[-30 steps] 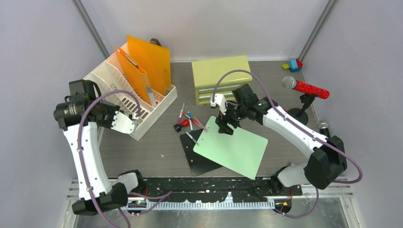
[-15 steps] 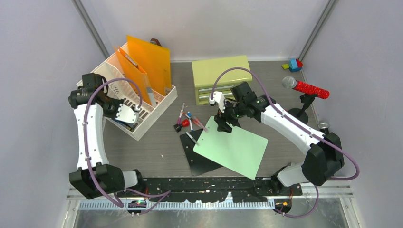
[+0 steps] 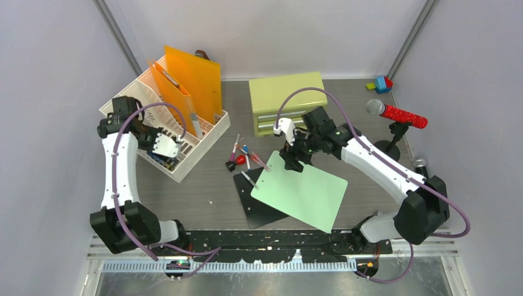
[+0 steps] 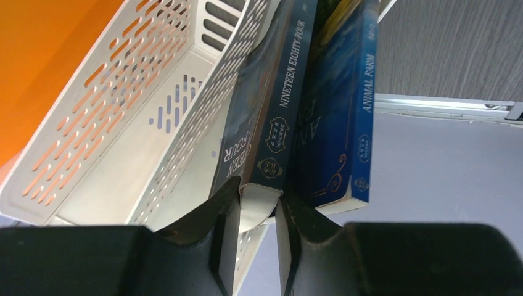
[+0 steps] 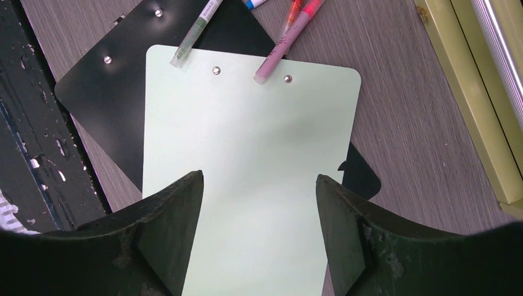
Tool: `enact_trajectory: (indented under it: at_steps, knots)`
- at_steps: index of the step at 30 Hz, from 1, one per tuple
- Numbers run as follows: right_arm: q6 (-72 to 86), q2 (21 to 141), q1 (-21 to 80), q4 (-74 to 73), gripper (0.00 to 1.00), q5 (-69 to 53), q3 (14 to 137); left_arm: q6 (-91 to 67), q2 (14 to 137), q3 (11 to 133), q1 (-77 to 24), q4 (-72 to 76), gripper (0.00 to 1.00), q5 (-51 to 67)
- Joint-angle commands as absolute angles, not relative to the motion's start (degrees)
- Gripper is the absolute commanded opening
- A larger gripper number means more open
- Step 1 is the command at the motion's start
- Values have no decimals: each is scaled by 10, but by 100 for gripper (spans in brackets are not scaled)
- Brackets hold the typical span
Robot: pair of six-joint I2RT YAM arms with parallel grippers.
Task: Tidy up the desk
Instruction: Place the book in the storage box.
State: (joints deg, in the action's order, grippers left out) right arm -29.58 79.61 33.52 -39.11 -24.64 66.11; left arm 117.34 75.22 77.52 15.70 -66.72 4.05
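Note:
On the dark wood-grain desk [image 3: 203, 191], my left gripper [image 3: 161, 148] is at the front slot of the white file rack [image 3: 145, 102]. In the left wrist view it [image 4: 259, 191] is shut on the lower end of a dark blue book titled Nineteen Eighty-Four [image 4: 277, 111], which stands in the rack [image 4: 123, 123] beside a blue Animal Farm book [image 4: 345, 123]. My right gripper [image 3: 292, 161] hangs open over the top edge of a light green clipboard [image 3: 302, 192]. In the right wrist view nothing lies between its fingers [image 5: 259, 177] but the green board [image 5: 247, 123] below.
A black clipboard [image 3: 256, 206] lies under the green one. Several pens [image 3: 243, 154] are scattered just behind them. Orange folders [image 3: 197, 74] stand in the rack. A yellow-green drawer cabinet [image 3: 287, 92], a red microphone [image 3: 398, 114] and toy blocks [image 3: 382, 83] stand at the back.
My left arm has moved down, bringing the book a little further into the rack. Its jaws have eased slightly. The right gripper has barely moved.

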Motion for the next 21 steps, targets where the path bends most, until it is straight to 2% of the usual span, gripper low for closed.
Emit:
enact_trajectory:
  at_steps: [1, 4, 7, 8, 11, 17, 21]
  knots:
    - [-276, 775, 333, -399, 73, -234, 670, 1245, 716, 777, 161, -620, 31, 29]
    - [-273, 770, 333, -407, 73, -227, 670, 1247, 705, 777, 161, -615, 39, 40]
    - [-268, 760, 333, -410, 73, -216, 666, 1241, 691, 777, 161, -604, 51, 53]
    - [-267, 753, 333, -412, 73, -214, 664, 1241, 687, 778, 161, -603, 62, 56]
    - [-263, 742, 333, -417, 73, -204, 662, 1251, 671, 771, 161, -600, 81, 67]
    - [-256, 728, 333, -441, 73, -168, 662, 1202, 624, 784, 154, -577, 98, 156]
    - [-245, 724, 333, -453, 74, -148, 659, 1093, 600, 799, 123, -589, 100, 185]
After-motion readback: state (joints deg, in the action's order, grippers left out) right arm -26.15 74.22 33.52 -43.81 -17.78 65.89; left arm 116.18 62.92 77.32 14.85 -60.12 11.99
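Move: The left hand still grips the upper left end of the Nineteen Eighty-Four book in the storage box; the book's middle lies about 7 cm back, 7 cm right and 5 cm below. The Animal Farm book is some 10 cm back, 4 cm right and 7 cm below that hand, and the nearer orange folder about 11 cm ahead and 11 cm right, at roughly its height. From the right hand, the Nineteen Eighty-Four book is some 50 cm left and 4 cm ahead, slightly lower. The left fingers let go of the Nineteen Eighty-Four book's end, opening from nearly closed to full width as the hand lifts off, climbing about 8 cm and only late easing some 3 cm to the right. Its wrist tilts about 20 degrees meanwhile, swinging the fingertips forward. The empty right hand drifts some 3 cm to the right over the pale green board, rising slightly. ##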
